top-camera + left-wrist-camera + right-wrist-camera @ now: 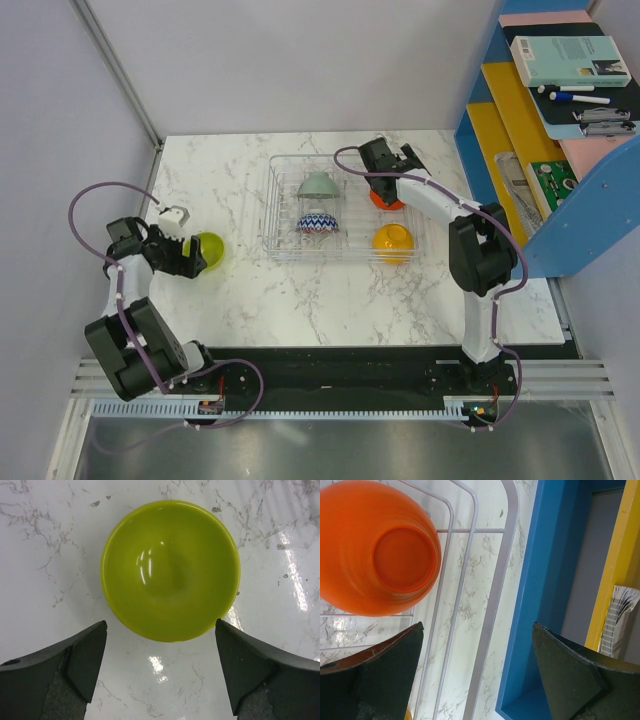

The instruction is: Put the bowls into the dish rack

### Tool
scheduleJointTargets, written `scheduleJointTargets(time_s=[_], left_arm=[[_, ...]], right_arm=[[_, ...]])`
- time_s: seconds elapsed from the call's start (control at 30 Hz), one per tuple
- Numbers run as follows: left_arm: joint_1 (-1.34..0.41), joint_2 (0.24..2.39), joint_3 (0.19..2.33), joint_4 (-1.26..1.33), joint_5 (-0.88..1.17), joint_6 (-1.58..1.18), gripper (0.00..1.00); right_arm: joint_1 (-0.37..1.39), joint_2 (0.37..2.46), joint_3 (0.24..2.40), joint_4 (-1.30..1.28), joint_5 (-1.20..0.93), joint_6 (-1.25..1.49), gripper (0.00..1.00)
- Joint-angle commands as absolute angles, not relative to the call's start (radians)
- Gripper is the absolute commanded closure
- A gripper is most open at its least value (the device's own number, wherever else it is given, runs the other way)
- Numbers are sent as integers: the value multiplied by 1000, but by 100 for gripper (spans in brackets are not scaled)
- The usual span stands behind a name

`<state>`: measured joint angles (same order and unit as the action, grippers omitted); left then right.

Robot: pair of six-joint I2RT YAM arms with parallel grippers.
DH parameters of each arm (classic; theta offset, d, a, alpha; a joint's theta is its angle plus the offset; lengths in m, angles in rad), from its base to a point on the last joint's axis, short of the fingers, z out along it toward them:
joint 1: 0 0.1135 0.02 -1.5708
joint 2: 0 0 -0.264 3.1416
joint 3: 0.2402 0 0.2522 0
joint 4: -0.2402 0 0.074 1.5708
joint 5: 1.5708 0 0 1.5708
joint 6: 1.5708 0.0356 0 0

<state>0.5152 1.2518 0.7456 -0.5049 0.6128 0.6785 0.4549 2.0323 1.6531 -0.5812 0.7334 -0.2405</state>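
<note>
The clear dish rack (282,246) stands mid-table. Inside it are a pale grey-green bowl (318,185), a blue-white zigzag bowl (317,224), an orange-yellow bowl (393,240) and a red-orange bowl (385,200). The red-orange bowl (380,550) lies upside down on the rack's wires (465,580). My right gripper (390,176) hovers open just past it with nothing between its fingers (476,626). A lime green bowl (212,250) rests upright on the table left of the rack. My left gripper (188,258) is open just short of this bowl (170,570), its fingers (90,655) clear of the rim.
A blue shelf unit (590,200) with a book, pens and yellow dividers stands at the table's right edge, close to the rack's right wall (492,610). Its blue side (550,580) is right beside my right gripper. Walls close off the left and back.
</note>
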Motion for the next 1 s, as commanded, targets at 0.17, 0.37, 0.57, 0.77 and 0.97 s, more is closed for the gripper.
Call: scheduleJointTargets(time_s=[0.17,0.37,0.57,0.77,0.97], left_arm=[[489,1371,818,-434,545,690,25],[456,1407,842,-417,528,673,59],[422,1422,847,-416,525,661,77],[411,1428,851,-414,531,647,98],[411,1401,848,-416,558,626,98]], right_arm=[[456,2042,1695,-545,739,-255,4],[453,2066,1704,-538,747,-259,4],[440,2094,1712,-532,753,-264,4],[431,2108,1723,-522,764,-273,4],[417,2134,1752,-500,776,-284,4]])
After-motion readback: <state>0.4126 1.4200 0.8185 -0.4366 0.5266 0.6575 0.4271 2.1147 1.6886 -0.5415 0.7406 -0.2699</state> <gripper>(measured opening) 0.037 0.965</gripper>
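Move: The lime bowl stands upright just in front of the open left fingers, its middle about 6 cm ahead, 3 cm to the right and 3 cm below; the dish rack's middle is some 42 cm right and 18 cm ahead of that hand. From the empty right hand, the red bowl in the rack is roughly 4 cm ahead, 6 cm left and 4 cm below, with the orange bowl some 15 cm back from the red one. The left hand sinks about 2 cm beside the lime bowl, then glides some 3 cm forward at that height while the fingers close from wide open to nearly shut, pinching the bowl's left rim, one finger inside and one outside. Meanwhile the open right hand waits, then eases about 3 cm down and forward, slightly right, bringing its left finger close against the right side of the red bowl. ##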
